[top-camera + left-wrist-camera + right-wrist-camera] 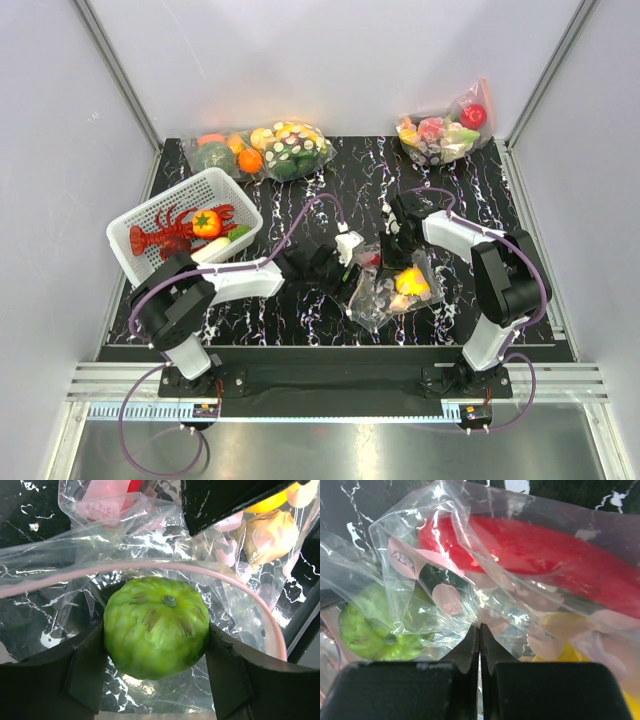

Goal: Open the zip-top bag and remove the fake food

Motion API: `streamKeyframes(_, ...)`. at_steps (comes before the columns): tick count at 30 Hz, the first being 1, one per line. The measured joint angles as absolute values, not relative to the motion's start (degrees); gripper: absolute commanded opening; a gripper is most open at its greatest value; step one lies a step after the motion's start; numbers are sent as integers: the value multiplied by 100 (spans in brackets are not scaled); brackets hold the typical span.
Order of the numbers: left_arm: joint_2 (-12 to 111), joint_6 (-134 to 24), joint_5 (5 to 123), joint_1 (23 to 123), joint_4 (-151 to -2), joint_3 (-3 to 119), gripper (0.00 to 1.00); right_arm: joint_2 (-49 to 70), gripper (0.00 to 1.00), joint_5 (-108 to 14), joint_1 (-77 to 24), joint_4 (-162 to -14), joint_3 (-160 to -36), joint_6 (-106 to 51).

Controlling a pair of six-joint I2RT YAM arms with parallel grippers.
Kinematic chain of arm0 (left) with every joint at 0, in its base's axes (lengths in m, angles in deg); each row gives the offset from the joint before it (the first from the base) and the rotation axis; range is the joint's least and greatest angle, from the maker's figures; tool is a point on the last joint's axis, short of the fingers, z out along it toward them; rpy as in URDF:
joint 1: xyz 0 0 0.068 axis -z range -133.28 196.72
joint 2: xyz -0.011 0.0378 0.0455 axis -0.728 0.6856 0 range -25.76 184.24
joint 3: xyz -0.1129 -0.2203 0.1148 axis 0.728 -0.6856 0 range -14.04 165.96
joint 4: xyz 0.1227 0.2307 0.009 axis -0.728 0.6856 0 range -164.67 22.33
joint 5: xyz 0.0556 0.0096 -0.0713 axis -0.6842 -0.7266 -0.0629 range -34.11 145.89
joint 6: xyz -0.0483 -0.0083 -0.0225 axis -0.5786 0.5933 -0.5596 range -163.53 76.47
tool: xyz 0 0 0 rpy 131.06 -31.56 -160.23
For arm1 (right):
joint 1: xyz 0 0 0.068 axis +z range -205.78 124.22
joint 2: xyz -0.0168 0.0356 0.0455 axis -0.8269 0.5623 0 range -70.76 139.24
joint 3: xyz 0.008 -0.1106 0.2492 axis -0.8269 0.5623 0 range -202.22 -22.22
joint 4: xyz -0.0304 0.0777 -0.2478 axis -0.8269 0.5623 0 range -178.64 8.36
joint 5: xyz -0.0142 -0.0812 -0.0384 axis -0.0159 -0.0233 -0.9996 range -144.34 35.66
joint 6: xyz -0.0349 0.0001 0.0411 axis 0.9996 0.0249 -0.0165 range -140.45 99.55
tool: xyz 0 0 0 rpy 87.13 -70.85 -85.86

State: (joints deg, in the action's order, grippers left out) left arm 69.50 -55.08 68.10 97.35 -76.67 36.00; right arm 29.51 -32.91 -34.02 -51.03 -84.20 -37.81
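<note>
The zip-top bag [380,303] lies at the table's middle, clear with pale dots, its pink zip strip [240,582] arching open. My left gripper [156,645] is shut on the round green fruit [156,627], at the bag's mouth; in the top view it [352,260] sits at the bag's left end. My right gripper [480,629] is shut on a fold of the bag's plastic, beside the left one [393,252]. Inside the bag are a red piece [535,555], a yellow fruit [412,283] and a tan piece [270,535]. The green fruit also shows in the right wrist view [375,630].
A white basket [140,216] with a red lobster and a tomato stands at the left. A bulging dotted bag [275,150] of oranges and greens lies at the back. A dotted bag with a red apple [445,132] lies at the back right.
</note>
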Motion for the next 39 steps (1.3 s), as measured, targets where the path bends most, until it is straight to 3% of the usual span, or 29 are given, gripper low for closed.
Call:
streamKeyframes(20, 4480, -5702, 6386, 9552, -6238, 3528, 31, 2949, 0, -3582, -3402, -5022, -8481, -3936)
streamKeyframes(26, 3368, -5687, 6021, 8446, -5252, 3630, 33, 2949, 0, -3578, -3402, -4985, -8577, -3980)
streamKeyframes(28, 3197, -5641, 5923, 7925, -5014, 3803, 38, 2949, 0, -3576, -3402, -4979, -8601, -3987)
streamKeyframes(33, 3536, -5532, 5691, 6583, -4736, 4500, 42, 2949, 0, -3567, -3402, -4963, -8698, -3995)
streamKeyframes(39, 5208, -5534, 5531, 5510, -4777, 5434, 42, 2949, 0, -3541, -3402, -4928, -8813, -3995)
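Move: The left gripper already grips the green squash at the bag's mouth; the white basket it goes to has its middle about 35 cm to the left and 12 cm ahead, roughly level. In the basket, the orange pepper is some 31 cm left and 13 ahead, the red lobster 39 left and 11 ahead. The zip-top bag's middle is about 8 cm right, 3 below, straight across. From the right gripper the basket is roughly 43 cm left, 7 ahead. Keep the squash gripped and lift the left gripper straight up about 10 cm, clear of the bag's mouth, then swing it fast about 25 cm left and 17 forward over the basket's near-right side, still climbing before it starts to sink, with the wrist turning some 50 degrees counter-clockwise. Keep the right gripper pinching the bag film, easing it a couple of centimetres forward and up. ##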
